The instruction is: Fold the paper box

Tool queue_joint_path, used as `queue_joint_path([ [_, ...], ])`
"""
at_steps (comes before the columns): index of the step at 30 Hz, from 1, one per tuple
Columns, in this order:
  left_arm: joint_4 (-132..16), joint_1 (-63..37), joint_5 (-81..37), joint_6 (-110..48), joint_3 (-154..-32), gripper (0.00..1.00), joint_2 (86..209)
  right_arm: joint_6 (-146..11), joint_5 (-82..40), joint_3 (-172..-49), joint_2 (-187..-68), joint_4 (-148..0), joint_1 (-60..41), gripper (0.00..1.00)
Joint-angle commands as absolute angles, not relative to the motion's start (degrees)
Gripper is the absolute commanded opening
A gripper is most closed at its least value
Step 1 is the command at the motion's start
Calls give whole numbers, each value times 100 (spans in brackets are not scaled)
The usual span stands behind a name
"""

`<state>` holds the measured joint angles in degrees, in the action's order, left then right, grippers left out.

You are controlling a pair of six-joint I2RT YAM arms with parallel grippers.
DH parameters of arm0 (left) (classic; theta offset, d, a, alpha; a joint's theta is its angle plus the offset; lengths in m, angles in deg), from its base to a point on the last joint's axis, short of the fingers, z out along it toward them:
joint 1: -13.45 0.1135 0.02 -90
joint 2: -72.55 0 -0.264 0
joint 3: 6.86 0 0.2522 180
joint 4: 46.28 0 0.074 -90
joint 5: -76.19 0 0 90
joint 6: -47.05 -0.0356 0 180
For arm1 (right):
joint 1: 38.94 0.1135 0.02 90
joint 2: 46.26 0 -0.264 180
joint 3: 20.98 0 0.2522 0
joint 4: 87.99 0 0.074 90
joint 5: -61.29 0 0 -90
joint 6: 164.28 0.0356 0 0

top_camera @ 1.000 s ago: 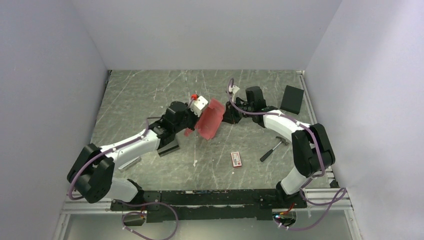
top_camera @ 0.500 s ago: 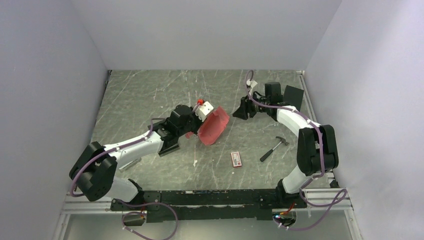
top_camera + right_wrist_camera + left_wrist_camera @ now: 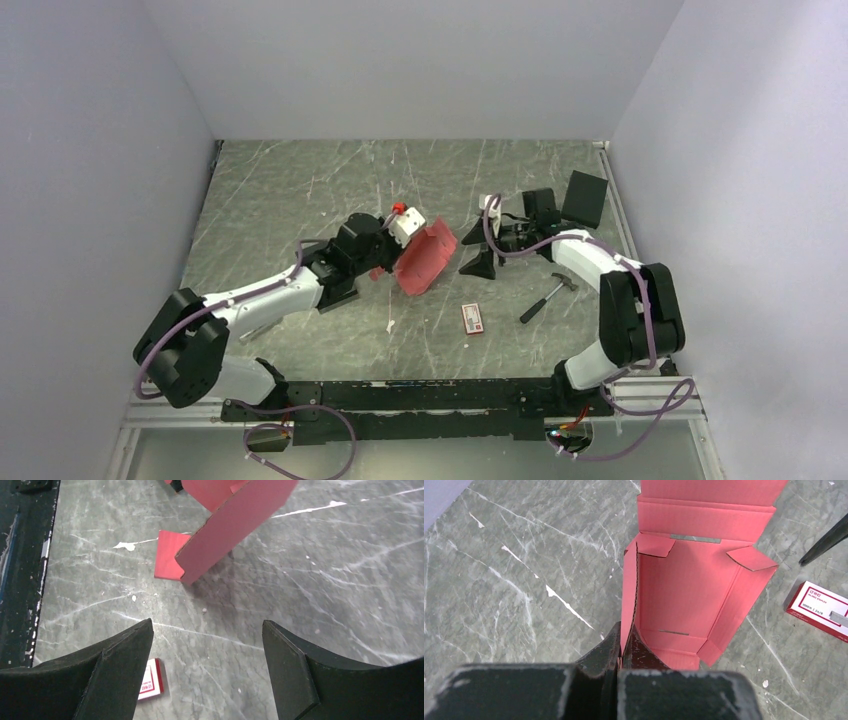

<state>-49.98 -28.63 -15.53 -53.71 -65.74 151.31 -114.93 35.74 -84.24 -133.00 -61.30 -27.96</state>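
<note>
The paper box (image 3: 425, 258) is red-pink cardboard, half formed, with raised side walls and its lid flap open. My left gripper (image 3: 388, 262) is shut on one side wall; in the left wrist view its dark fingers (image 3: 606, 647) pinch that wall's near end while the box interior (image 3: 689, 592) opens away from them. In the right wrist view the paper box (image 3: 235, 517) tilts, one flap sticking out above the table. My right gripper (image 3: 478, 262) stands open to the box's right, apart from it, with bare table between its fingers (image 3: 285, 655).
A small red-and-white printed packet (image 3: 473, 318) lies in front of the box. A hammer (image 3: 546, 297) lies right of it, and a black box (image 3: 584, 198) sits at the back right. White walls close in the grey table (image 3: 300, 190).
My right gripper has let go of the box, opened wide and drawn back to the right. The box has tipped lower in the left gripper's hold.
</note>
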Motion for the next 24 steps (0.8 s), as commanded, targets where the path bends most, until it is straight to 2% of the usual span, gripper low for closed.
queue_joint_path([
  [1,-4842,-2860,-1686,-5402,-6440,0,14932,-11780,3411,-8621,-13480,-6679,-2365,83],
  [4,-4792,-2835,-1763,-5332,-6360,0,14878,-11234,3055,-8393,-13456,-7521,-2070,82],
  [8,-4710,-2779,-1882,-5238,-6278,0,14811,-10444,2847,-8360,-13601,-8344,-1936,76],
  [12,-4737,-2712,-1988,-5140,-6250,0,14726,-10252,2970,-8577,-13763,-8235,-1882,66],
  [24,-4680,-2389,-2702,-4580,-6184,0,14550,-9112,2780,-8491,-13883,-8915,-1724,60],
])
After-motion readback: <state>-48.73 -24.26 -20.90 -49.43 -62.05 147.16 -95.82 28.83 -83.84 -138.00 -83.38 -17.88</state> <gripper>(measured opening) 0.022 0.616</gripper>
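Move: The paper box, its left wall already pinched in the left gripper, has its middle about 8 cm to the right of the left hand, 1 cm ahead and a little below. From the open right hand the box lies some 8 cm left, about level fore and aft and slightly lower. The staples box is around 12 cm back of the right hand and 9 cm below, straight in line; the hammer is about 17 cm to its right and 8 cm back, 10 cm below. Right hand, fingers narrowing, reaches 6 cm left towards the box's wall; left keeps pinching, drifting 2 cm left. ##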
